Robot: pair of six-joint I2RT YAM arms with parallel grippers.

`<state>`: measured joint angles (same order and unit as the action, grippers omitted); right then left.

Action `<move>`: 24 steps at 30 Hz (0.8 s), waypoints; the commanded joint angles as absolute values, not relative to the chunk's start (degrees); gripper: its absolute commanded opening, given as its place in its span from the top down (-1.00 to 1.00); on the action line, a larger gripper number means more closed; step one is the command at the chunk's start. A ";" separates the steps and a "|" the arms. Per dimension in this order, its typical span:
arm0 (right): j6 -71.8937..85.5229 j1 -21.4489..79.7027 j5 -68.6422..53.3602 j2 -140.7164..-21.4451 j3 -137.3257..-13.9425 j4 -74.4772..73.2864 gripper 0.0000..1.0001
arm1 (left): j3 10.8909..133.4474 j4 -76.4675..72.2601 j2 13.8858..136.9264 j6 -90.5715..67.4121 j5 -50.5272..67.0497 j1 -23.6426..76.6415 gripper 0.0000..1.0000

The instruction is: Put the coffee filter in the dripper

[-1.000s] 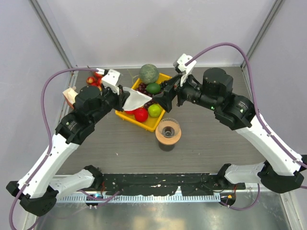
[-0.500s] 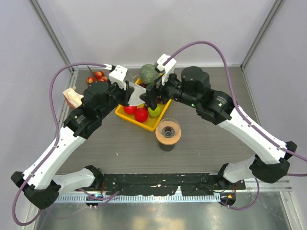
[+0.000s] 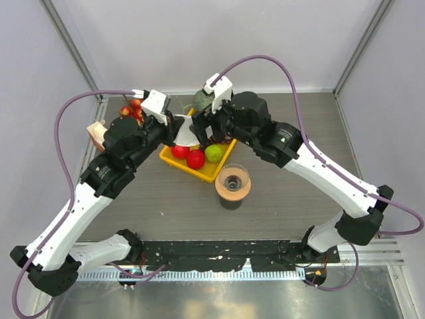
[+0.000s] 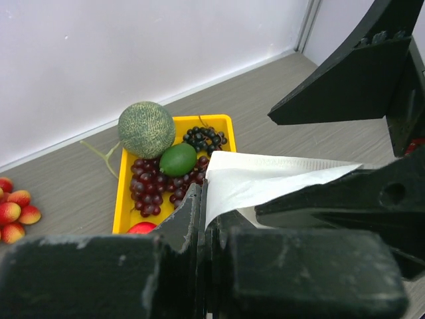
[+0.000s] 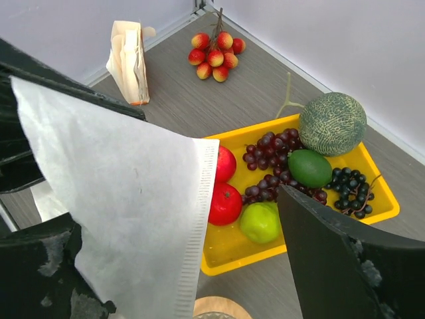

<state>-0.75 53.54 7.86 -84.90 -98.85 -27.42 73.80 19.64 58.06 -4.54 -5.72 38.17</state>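
The coffee filter [image 3: 185, 136] is a flat white paper fan held up above the left end of the yellow tray. My left gripper [image 3: 174, 133] is shut on its corner; in the left wrist view the paper [image 4: 265, 178] sticks out rightward from the closed jaws [image 4: 204, 199]. My right gripper [image 3: 199, 129] is open, with its fingers on either side of the filter's free edge [image 5: 133, 199] and a wide gap to the right finger [image 5: 345, 266]. The clear dripper [image 3: 233, 178] stands apart, in front of the tray.
The dripper rests on a tan wooden ring [image 3: 234, 192] over a dark cup. The yellow tray [image 3: 211, 175] holds apples, a lime, grapes and a melon [image 3: 203, 100]. A red fruit cluster [image 3: 130, 109] and a beige paper bundle [image 3: 97, 134] lie at back left.
My right arm has swung left from over the tray's right side, and its open fingers now flank the filter. The left gripper has kept its hold and shifted slightly.
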 commanded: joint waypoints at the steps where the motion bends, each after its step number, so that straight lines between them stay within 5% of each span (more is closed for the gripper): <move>1: 1.93 53.70 10.64 -84.72 -102.22 -24.17 -0.69 | 73.04 14.41 56.60 -6.33 -4.74 38.32 1.00; 9: 1.23 53.70 10.99 -84.64 -102.39 -23.82 0.13 | 72.86 14.41 56.51 -7.56 -5.19 38.32 1.00; 17: 1.49 53.70 11.25 -84.99 -102.74 -23.99 0.59 | 72.95 14.15 56.87 -8.17 -5.54 38.32 1.00; 20: 1.41 53.70 10.46 -85.25 -103.27 -23.99 0.86 | 73.04 14.85 57.13 -9.40 -5.97 38.32 0.64; 22: 1.32 53.70 10.63 -85.52 -103.53 -23.99 0.90 | 73.12 15.73 57.48 -10.72 -6.68 38.32 0.24; 24: 1.41 53.70 10.90 -85.60 -103.53 -23.91 0.90 | 73.04 16.70 57.92 -11.95 -7.82 38.41 0.09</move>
<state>1.37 53.63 9.72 -85.52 -100.82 -26.46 72.88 18.24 57.49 -9.04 -5.63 38.24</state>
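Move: The coffee filter, still pinched by the left hand, has its middle about 3 cm to the right hand's left, roughly 1 cm back and 2 cm lower; from the left hand it lies some 3 cm right, 1 cm back and 2 cm lower. Far below the right hand, by some 33-37 cm, are the yellow tray, centred about 12 cm ahead and 2 cm left, and the dripper, some 11 cm back and 8 cm right. The right hand's wide-open fingers shut fully and pinch the free edge of the filter while that hand rises about 1.5 cm, hardly shifting otherwise. The left hand stays in place, holding the paper until the right fingers are nearly shut, then spreads its own to a bit under half open, freeing its pinch. ##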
